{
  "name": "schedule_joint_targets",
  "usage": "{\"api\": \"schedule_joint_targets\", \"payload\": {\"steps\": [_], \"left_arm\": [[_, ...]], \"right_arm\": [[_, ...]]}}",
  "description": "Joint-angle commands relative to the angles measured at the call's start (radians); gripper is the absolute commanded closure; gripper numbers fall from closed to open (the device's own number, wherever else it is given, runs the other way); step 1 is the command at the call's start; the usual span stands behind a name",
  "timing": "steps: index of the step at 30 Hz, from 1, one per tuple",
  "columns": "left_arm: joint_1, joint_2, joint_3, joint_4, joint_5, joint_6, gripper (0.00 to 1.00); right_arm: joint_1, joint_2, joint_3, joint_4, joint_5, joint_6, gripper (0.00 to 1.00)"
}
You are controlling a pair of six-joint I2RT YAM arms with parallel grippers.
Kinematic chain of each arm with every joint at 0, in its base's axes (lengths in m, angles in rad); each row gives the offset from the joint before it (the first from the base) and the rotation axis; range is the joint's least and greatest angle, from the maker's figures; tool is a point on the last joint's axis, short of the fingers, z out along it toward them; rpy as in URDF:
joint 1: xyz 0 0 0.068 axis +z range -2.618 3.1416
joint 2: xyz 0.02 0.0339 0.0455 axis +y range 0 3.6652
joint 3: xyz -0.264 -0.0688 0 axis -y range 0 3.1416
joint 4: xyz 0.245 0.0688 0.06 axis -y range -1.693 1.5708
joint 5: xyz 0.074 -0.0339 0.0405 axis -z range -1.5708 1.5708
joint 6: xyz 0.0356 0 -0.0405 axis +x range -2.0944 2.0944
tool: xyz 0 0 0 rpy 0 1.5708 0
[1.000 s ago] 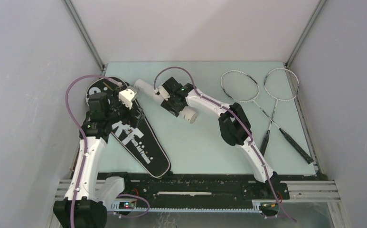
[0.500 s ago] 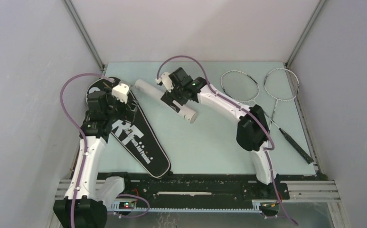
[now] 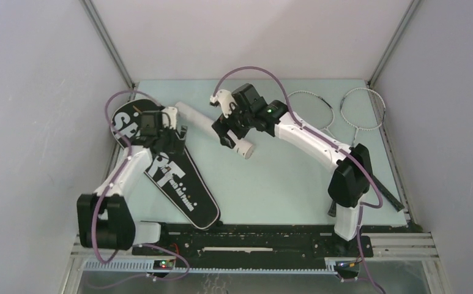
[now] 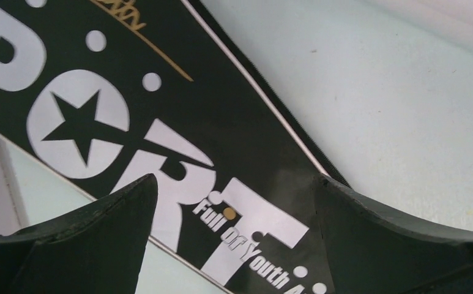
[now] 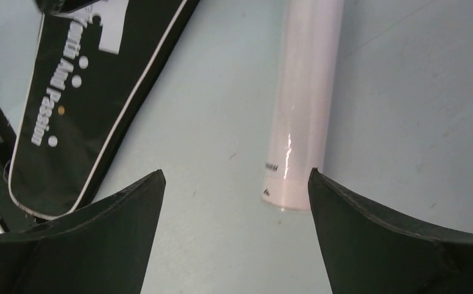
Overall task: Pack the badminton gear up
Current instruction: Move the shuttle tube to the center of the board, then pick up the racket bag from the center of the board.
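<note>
The black racquet-shaped bag point(image 3: 178, 184) lettered "SPORT" lies flat on the left, its wide end at the back. My left gripper point(image 3: 176, 136) hovers open over its middle; in the left wrist view the lettering on the bag point(image 4: 178, 110) shows between the fingers of the left gripper point(image 4: 235, 177). The long white tube point(image 3: 197, 119) lies slantwise beside the bag. My right gripper point(image 3: 223, 131) hangs open above the tube, not touching it. The tube point(image 5: 301, 104) ends close to the right finger of the right gripper point(image 5: 236, 172). Two racquets point(image 3: 310, 110) lie crossed at the back right, partly hidden by the right arm.
Grey walls close in the pale green table point(image 3: 264, 184) on the left, back and right. The narrow end of the bag point(image 5: 68, 104) shows at the left of the right wrist view. The arms' base rail point(image 3: 240, 242) runs along the near edge.
My right gripper has let go of the tube, opened wide and lifted. The left arm has folded lower, its gripper shifting slightly toward the back over the bag.
</note>
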Motion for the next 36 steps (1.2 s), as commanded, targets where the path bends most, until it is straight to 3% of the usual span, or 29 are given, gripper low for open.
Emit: {"api": "schedule_joint_targets", "payload": {"steps": [1,14,25,31,36], "left_arm": [[-0.091,0.136,0.148,-0.014,-0.183,-0.125,0.0],[-0.095,0.566,0.479,-0.177,-0.329,-0.263,0.08],[-0.08,0.664,0.496,-0.187,-0.392,-0.236,0.14],[-0.063,0.653,0.486,-0.185,-0.367,-0.227,0.33],[-0.035,0.621,0.464,-0.187,-0.334,-0.227,0.57]], "right_arm": [[-0.023,-0.09,-0.079,0.026,-0.043,0.022,0.05],[-0.186,-0.254,-0.348,0.087,-0.167,0.044,0.06],[-0.234,-0.286,-0.423,0.131,-0.239,0.07,0.08],[-0.234,-0.285,-0.423,0.127,-0.246,0.072,0.08],[-0.234,-0.28,-0.422,0.125,-0.255,0.073,0.08]]}}
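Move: The racket bag's right edge, where the left hand will close, lies about 7 cm ahead of that hand, 1 cm to its right and 10 cm below; the bag's middle is some 3 cm back and 4 cm left of the hand. The tube's middle is about 11 cm ahead of the left hand and 13 cm right. From the right hand the tube's middle is 10 cm ahead, 7 cm left and 17 cm down, and that bag edge 8 cm ahead, 20 cm left. The left fingers come to straddle the racket bag's right edge, one on its top and one beyond the zip, and close to about half open around it. To get there the hand goes down some 9 cm and forward about 7, tipping steeper and turning counter-clockwise. The right hand, empty and open, draws off about 10 cm to the right and sinks a little, away from the tube. ##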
